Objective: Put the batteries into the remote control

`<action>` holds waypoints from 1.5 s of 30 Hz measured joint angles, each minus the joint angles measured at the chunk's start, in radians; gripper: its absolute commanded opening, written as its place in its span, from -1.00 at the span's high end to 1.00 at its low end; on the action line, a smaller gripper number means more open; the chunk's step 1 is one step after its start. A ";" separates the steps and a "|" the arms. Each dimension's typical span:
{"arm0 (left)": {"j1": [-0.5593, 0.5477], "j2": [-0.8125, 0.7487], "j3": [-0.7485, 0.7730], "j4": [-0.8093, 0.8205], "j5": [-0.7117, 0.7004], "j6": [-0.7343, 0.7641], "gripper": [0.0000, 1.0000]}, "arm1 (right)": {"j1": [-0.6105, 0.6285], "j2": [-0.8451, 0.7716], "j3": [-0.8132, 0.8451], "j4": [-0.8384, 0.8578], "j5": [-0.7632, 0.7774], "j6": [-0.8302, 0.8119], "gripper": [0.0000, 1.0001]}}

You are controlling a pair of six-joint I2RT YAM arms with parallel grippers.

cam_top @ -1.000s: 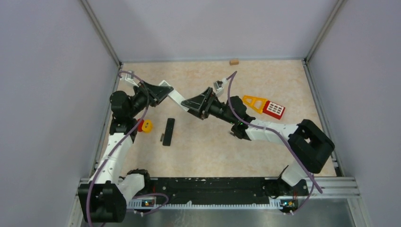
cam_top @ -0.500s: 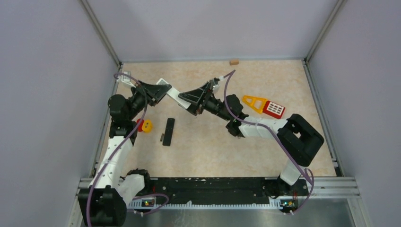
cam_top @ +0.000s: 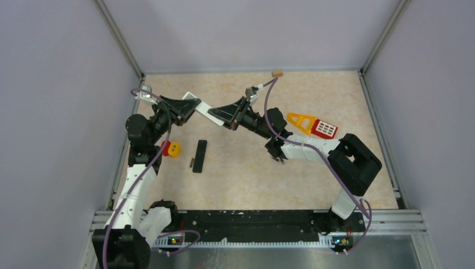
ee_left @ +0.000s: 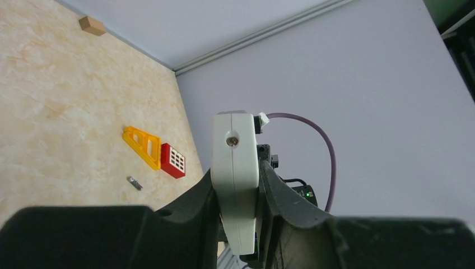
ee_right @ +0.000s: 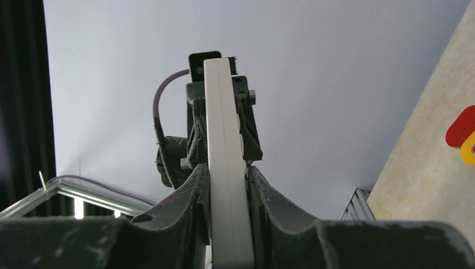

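A white remote (cam_top: 203, 109) is held off the table between both grippers. My left gripper (cam_top: 193, 106) is shut on its left end, and my right gripper (cam_top: 219, 116) is shut on its right end. The left wrist view shows the remote (ee_left: 235, 145) end-on between my fingers (ee_left: 238, 178). The right wrist view shows it (ee_right: 221, 112) edge-on in my gripper (ee_right: 227, 171). A black remote (cam_top: 199, 156) lies on the table with a small dark piece (cam_top: 191, 163) beside it. One small grey battery (ee_left: 134, 182) lies near the toy; other batteries are out of view.
A yellow frame (cam_top: 301, 121) and a red grid block (cam_top: 325, 130) lie at the right, also in the left wrist view (ee_left: 171, 161). A wooden block (cam_top: 276, 73) sits by the back wall. A red and yellow toy (cam_top: 171, 149) lies by the left arm.
Both grippers have carried the white remote a little toward the back left. The right arm has stretched further left after it.
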 measured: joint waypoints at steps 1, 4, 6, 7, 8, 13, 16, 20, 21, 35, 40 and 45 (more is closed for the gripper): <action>0.000 0.001 0.000 -0.005 -0.002 -0.016 1.00 | 0.000 0.000 -0.001 0.009 -0.002 -0.009 0.70; 0.000 0.008 0.014 -0.031 0.006 -0.024 1.00 | -0.003 0.000 -0.010 0.028 -0.010 -0.031 0.73; -0.001 0.019 0.034 -0.060 0.020 -0.022 1.00 | -0.007 0.000 -0.020 0.048 -0.021 -0.042 0.73; -0.002 0.023 0.044 -0.076 0.025 -0.021 1.00 | -0.010 0.000 -0.023 0.057 -0.027 -0.045 0.74; -0.003 0.026 0.055 -0.091 0.031 -0.020 1.00 | -0.014 0.000 -0.028 0.070 -0.036 -0.050 0.74; -0.008 0.028 0.066 -0.117 0.046 -0.021 1.00 | -0.020 0.000 -0.050 0.109 -0.059 -0.071 0.50; -0.009 0.028 0.066 -0.127 0.043 -0.021 1.00 | -0.020 -0.014 -0.053 0.072 -0.054 -0.074 0.18; -0.006 0.027 0.065 -0.121 0.016 -0.024 1.00 | -0.022 -0.051 -0.053 -0.042 -0.032 -0.097 -0.11; -0.006 0.026 0.064 -0.119 0.010 -0.023 1.00 | -0.022 -0.054 -0.052 -0.063 -0.026 -0.098 -0.18; -0.004 0.019 0.007 -0.072 -0.039 -0.010 1.00 | -0.023 -0.076 -0.055 -0.206 0.017 -0.115 -0.59; -0.004 0.019 -0.017 -0.065 -0.048 0.019 1.00 | -0.033 -0.079 -0.083 -0.211 0.010 -0.100 -0.76; -0.004 0.027 -0.050 -0.065 -0.063 0.037 1.00 | -0.042 -0.079 -0.092 -0.231 -0.006 -0.078 -0.77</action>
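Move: Both hands already pinch the white remote control in mid-air; its middle is some 2 cm to the left and 1 cm ahead of the right hand, and about 3 cm right and 2 cm back of the left. The black remote lies on the table about 31 cm below the right hand, 10 cm left and 1 cm back; the pair of batteries lies 23 cm right of that hand and 2 cm back, just as low. Still gripping the lower end of the white remote control, the right hand tugs right and back by about 1 cm while the left keeps its pinch and is drawn briefly right with it. Then the right fingers open wide and let go, and that hand sinks about 6 cm, its fingers dipping some 10 degrees, as the left lowers the remote about 4 cm. ##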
